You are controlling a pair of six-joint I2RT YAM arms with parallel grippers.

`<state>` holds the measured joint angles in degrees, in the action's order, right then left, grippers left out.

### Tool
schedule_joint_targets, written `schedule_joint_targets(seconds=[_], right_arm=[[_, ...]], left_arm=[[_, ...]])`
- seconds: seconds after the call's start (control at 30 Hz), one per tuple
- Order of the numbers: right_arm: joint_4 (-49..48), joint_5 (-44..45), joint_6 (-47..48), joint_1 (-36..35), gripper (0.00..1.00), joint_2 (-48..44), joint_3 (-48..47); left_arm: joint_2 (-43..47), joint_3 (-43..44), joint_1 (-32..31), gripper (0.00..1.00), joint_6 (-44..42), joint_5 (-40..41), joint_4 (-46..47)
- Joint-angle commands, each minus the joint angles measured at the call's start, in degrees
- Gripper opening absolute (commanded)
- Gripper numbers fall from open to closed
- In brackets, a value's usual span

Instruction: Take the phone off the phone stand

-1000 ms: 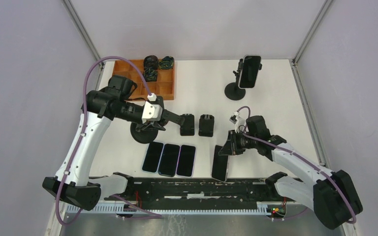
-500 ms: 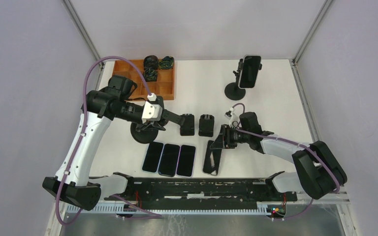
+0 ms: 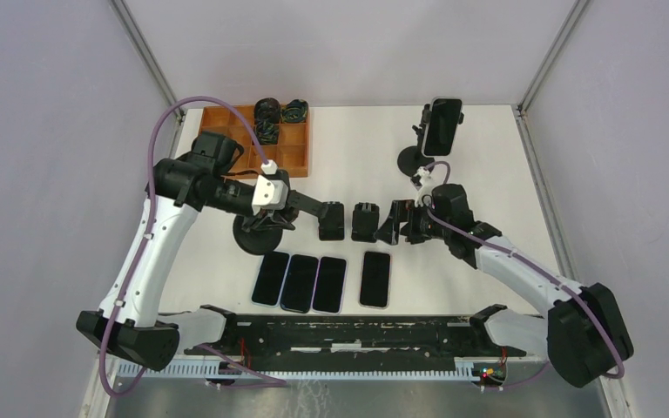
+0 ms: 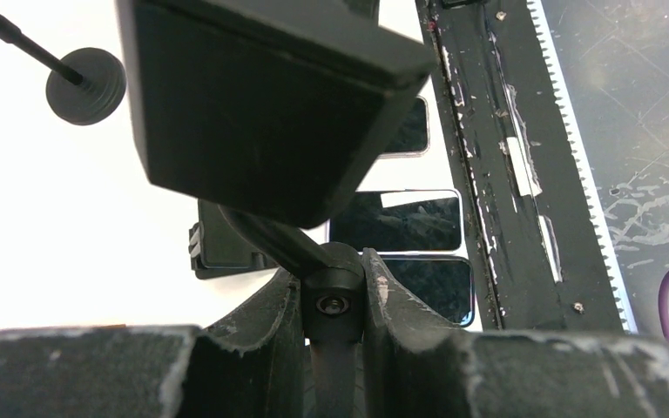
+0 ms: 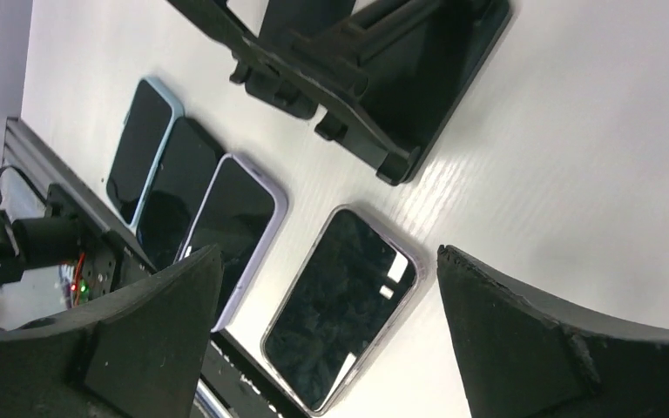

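Note:
My left gripper (image 3: 300, 207) (image 4: 335, 300) is shut on the neck joint of a black phone stand (image 3: 254, 237). The stand's empty cradle (image 4: 261, 104) fills the top of the left wrist view. A phone (image 3: 375, 279) (image 5: 340, 318) with a pale purple rim lies flat and screen up near the front rail. My right gripper (image 3: 396, 225) (image 5: 329, 252) hangs open just above and behind that phone, and nothing is between its fingers. A second phone (image 3: 442, 126) sits clamped in another stand (image 3: 416, 162) at the back right.
Three more phones (image 3: 300, 282) lie side by side, left of the freed one. Two small folding stands (image 3: 348, 221) sit between my grippers. A wooden compartment tray (image 3: 289, 157) with dark parts is at the back left. The black rail (image 3: 357, 331) runs along the near edge.
The right gripper has opened and let go of the phone, which now lies flat beside the other three. The right arm has drawn back toward the table's middle. The left arm has not moved.

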<state>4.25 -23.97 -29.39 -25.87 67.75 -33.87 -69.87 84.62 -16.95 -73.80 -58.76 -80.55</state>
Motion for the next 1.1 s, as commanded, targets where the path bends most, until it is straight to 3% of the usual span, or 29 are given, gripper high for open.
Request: schedule_joint_targets(seconds=[0.0,0.17,0.4,0.5,0.77,0.97,1.07], right_arm=[[5.24,7.72,1.85,-0.10,0.98,-3.99,-2.79],[4.74,1.45,0.04,-0.13,0.98,-9.20,-9.41],[-13.03,-17.44,-14.84,-0.63,0.98,-9.75,-20.83],[-18.36,-18.49,-19.90,-2.52,0.98,-8.42,-23.62],[-17.00,-14.17,-18.38,-15.37,0.98,-0.89,-30.27],[-19.79,-14.62,-19.23,-19.96,0.98,3.37,-32.75],[-19.28,-15.01,-18.82,-21.00,0.94,5.20,-34.56]], left_arm=[[0.35,3.47,-0.02,0.02,4.50,-3.93,3.70],[0.27,4.02,-0.01,0.02,6.45,-4.42,4.78],[0.07,3.89,-0.01,0.02,6.11,-3.93,5.07],[0.18,3.40,-0.01,0.02,5.62,-3.54,5.18],[0.42,2.79,-0.25,0.02,3.30,-1.69,5.09],[0.68,2.42,-0.54,0.02,1.66,-0.53,4.08],[0.85,2.10,-0.53,0.02,1.08,0.12,3.91]])
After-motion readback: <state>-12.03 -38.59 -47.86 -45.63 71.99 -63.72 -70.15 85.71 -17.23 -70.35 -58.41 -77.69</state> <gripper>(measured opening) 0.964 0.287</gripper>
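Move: The right hand, just off the laid-down phone, is bound for the holder plate of the round-based stand in the left hand: about 19 cm left, 7 back and 24 up. That phone's middle lies some 11 cm back, 2 left and 6 below; the nearer low stand stands about 3 ahead and 6 left, the other 9 farther left. From the left hand, the plate is about 6 cm right and 4 above. Gripping the round-based stand's neck throughout, the left hand stays almost in place. The open right hand climbs steeply, nearly 30 cm, then swings about 15 cm left and some 7 back, sinking slightly, towards the holder plate; its downward-sloping fingers come up to point left, roughly level. They come close around the plate, still wide open; contact can't be made out. ##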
